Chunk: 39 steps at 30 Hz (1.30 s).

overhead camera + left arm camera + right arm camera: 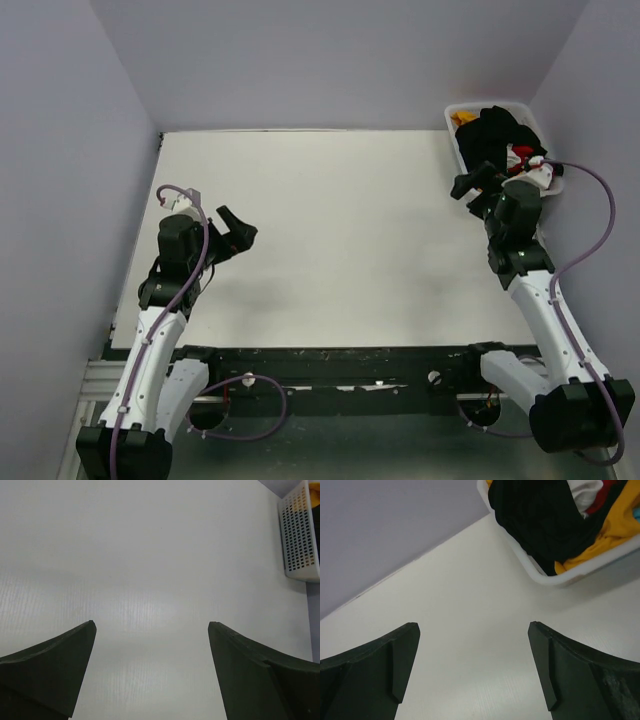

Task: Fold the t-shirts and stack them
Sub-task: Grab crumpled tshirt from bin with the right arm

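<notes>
The t-shirts lie bundled in a white slatted basket (pixel 452 122) at the table's far right corner. A large black shirt (pixel 540 515) is on top, with orange-yellow (pixel 612 532), white (pixel 585 492) and red (pixel 606 500) cloth beside it. My right gripper (pixel 468 195) hovers just in front of the basket, open, with only bare table between its fingers (pixel 474 626). At the left side of the table my left gripper (pixel 243 228) is open and holds nothing (pixel 151 625). The basket (pixel 300 535) is far to its right.
The white table (pixel 340 240) is closed in by lilac walls (pixel 60 150) on the left, back and right. A black rail (pixel 330 365) with the arm bases runs along the near edge. The basket wall (pixel 540 575) is close to my right fingers.
</notes>
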Tool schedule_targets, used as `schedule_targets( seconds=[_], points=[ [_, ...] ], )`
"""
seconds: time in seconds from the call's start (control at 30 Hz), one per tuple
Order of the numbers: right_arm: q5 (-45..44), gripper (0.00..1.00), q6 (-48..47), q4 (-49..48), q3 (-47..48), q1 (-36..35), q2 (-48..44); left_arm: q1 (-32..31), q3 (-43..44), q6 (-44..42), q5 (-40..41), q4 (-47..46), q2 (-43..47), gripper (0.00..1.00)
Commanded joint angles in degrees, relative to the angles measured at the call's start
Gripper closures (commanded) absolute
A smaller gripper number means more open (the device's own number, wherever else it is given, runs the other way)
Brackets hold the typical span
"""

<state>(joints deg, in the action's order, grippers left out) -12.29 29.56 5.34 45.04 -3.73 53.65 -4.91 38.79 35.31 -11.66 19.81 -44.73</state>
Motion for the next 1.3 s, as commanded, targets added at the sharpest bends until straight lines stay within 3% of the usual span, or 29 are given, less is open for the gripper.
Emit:
schedule_targets(
  seconds=[0.0, 0.17, 0.33, 0.57, 0.73, 0.87, 0.93, 1.07, 1.27],
  points=[
    [-3.61, 0.0, -5.8, -6.75, 6.41, 0.21, 6.86, -0.19, -1.34, -1.62, -0.56, -3.55, 2.67, 0.01],
    [-11.47, 0.0, -10.08, -8.35, 17.04, 0.3, 21.32, -0.1, -2.0, -0.91, 2.27, -4.37, 3.97, 0.02],
    [-16.09, 0.0, -11.9, 0.33, 36.08, 0.31, 40.02, -0.02, -3.58, 0.14, 7.0, -5.36, 5.62, 0.01],
    [-38.72, 0.0, -16.51, 5.46, 55.29, 1.01, 61.07, 0.15, -5.45, 1.49, 14.91, -3.2, 8.97, 0.01],
    [-35.07, 0.0, -18.27, 4.85, 61.45, 3.04, 70.04, 0.16, -5.87, 1.69, 15.08, -3.99, 9.39, 0.01],
    [-33.76, 0.08, -22.72, -0.66, 65.55, 3.2, 75.83, 0.16, -5.78, 1.78, 15.31, -3.97, 9.05, 0.02],
    [-34.11, 0.17, -23.76, -1.64, 67.69, 3.2, 77.22, 0.16, -5.8, 1.9, 15.57, -3.91, 8.88, 0.01],
    [-36.04, 0.61, -25.3, -3.44, 69.37, 3.15, 75.9, 0.16, -5.74, 2.13, 16.13, -3.56, 8.78, 0.01],
    [-34.9, 0.9, -27.84, -6.21, 68.21, 3.12, 68.12, 0.16, -5.8, 2.48, 15.96, -3.51, 8.72, 0.02]
  ],
)
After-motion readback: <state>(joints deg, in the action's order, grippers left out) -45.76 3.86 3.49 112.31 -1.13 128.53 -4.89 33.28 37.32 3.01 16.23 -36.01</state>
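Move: The black t-shirt heaped in the bin lies some 24 cm ahead of the right hand, 9 cm to its right and about 11 cm below. In the same bin the red t-shirt is about 7 cm to the right of the black one and 6 cm nearer, and a bit of yellow cloth about 8 cm to the left of it and 5 cm farther out. From the left hand the black t-shirt is roughly 31 cm ahead, 62 cm to the right and 6 cm lower. The right fingers end up pinching a fold of the black t-shirt: the open hand sweeps forward about 26 cm over the bin, then also swings right and dips into it, yawing some 30 degrees clockwise and rolling its left side down. It closes on the cloth at the bottom and is already rising about 3 cm. Meanwhile the empty, open left hand drifts about 4 cm left, turning counter-clockwise. ##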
